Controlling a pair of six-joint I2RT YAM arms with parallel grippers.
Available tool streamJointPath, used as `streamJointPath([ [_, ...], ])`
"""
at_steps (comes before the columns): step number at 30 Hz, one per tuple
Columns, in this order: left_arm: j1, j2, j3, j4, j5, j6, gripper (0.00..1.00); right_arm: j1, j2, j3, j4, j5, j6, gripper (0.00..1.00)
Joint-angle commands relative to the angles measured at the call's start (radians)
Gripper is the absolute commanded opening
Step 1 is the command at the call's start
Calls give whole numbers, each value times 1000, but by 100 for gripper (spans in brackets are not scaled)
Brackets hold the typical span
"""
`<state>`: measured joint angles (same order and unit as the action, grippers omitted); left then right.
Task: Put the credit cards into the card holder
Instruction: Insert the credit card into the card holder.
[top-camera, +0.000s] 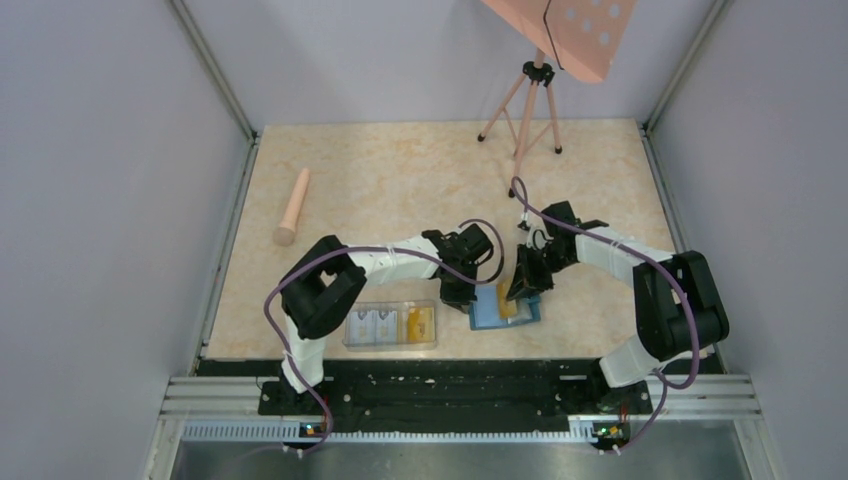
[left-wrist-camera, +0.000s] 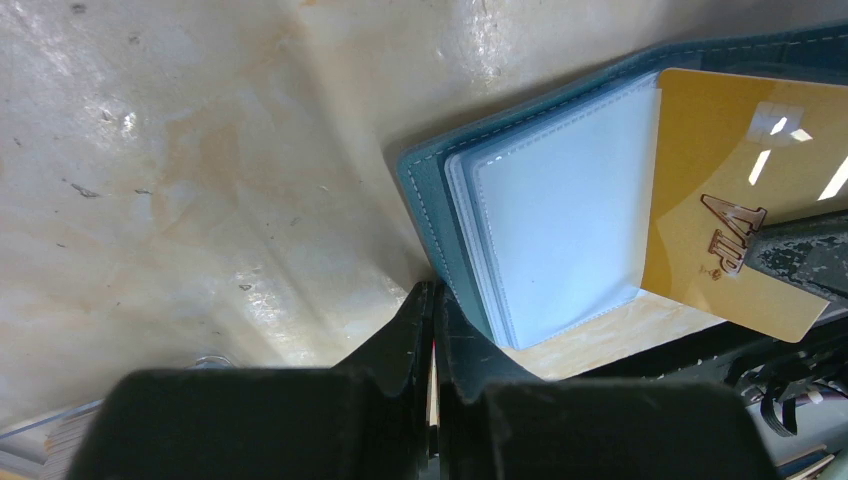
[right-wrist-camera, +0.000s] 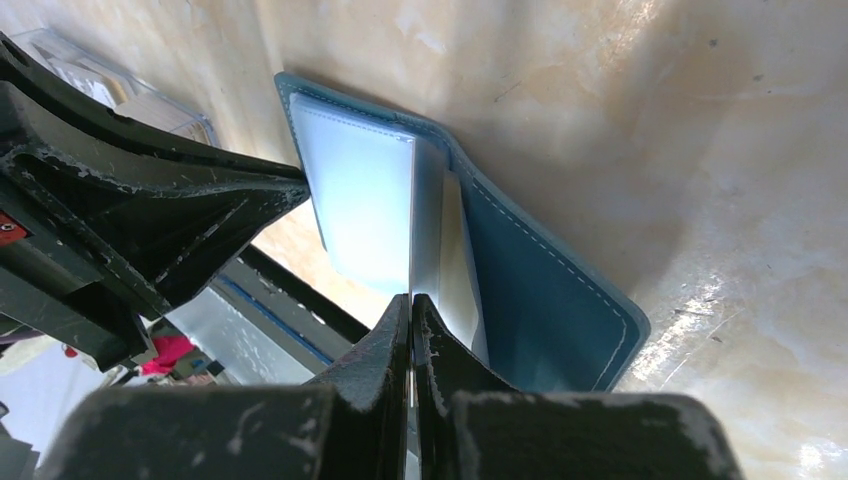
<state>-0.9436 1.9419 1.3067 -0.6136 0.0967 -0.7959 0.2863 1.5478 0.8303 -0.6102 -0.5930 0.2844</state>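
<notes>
The teal card holder (top-camera: 488, 314) lies open near the table's front edge, its pale inner pockets (left-wrist-camera: 560, 220) facing up. My right gripper (top-camera: 524, 283) is shut on a yellow-orange credit card (left-wrist-camera: 740, 200) and holds it on edge at the pockets' open side. In the right wrist view that card (right-wrist-camera: 411, 220) shows only as a thin line above my gripper (right-wrist-camera: 412, 298), with the holder (right-wrist-camera: 540, 290) behind it. My left gripper (top-camera: 458, 295) is shut, its tips (left-wrist-camera: 433, 292) touching the holder's teal edge (left-wrist-camera: 430, 190). More cards (top-camera: 374, 324) lie in a clear box.
The clear plastic box (top-camera: 392, 326) stands left of the holder, close to the left arm. A pink cylinder (top-camera: 293, 207) lies at the far left. A pink tripod (top-camera: 528, 100) stands at the back. A black rail (top-camera: 450, 385) runs along the front edge.
</notes>
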Motion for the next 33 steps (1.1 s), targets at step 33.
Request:
streamJointPath([
  [33, -18, 58, 73, -46, -18, 32, 2, 114, 40, 33, -46, 215, 65, 26],
])
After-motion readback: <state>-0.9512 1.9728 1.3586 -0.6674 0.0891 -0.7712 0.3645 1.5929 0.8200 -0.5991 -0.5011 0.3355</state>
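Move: Under the right hand, which holds the yellow card, the card holder lies open. The clear pocket's middle is about 5 cm to that hand's left, 2 cm back and 3 cm below. The holder's bare right flap is some 4 cm right and 2 cm back at the same depth, and the card box stands about 21 cm left of the pocket and 4 cm nearer the base. From the left hand, the pocket is about 5 cm right, 1 cm ahead and 1 cm lower. Lowering the yellow card into the mouth of the clear pocket, the right hand sinks about 2 cm and eases back about 1 cm, then opens its fingers from shut to roughly a quarter so they loosen around the card, its left side dipping some 5 degrees late on. The left hand stays put, its nearly shut fingers still pinching the holder's left edge. ##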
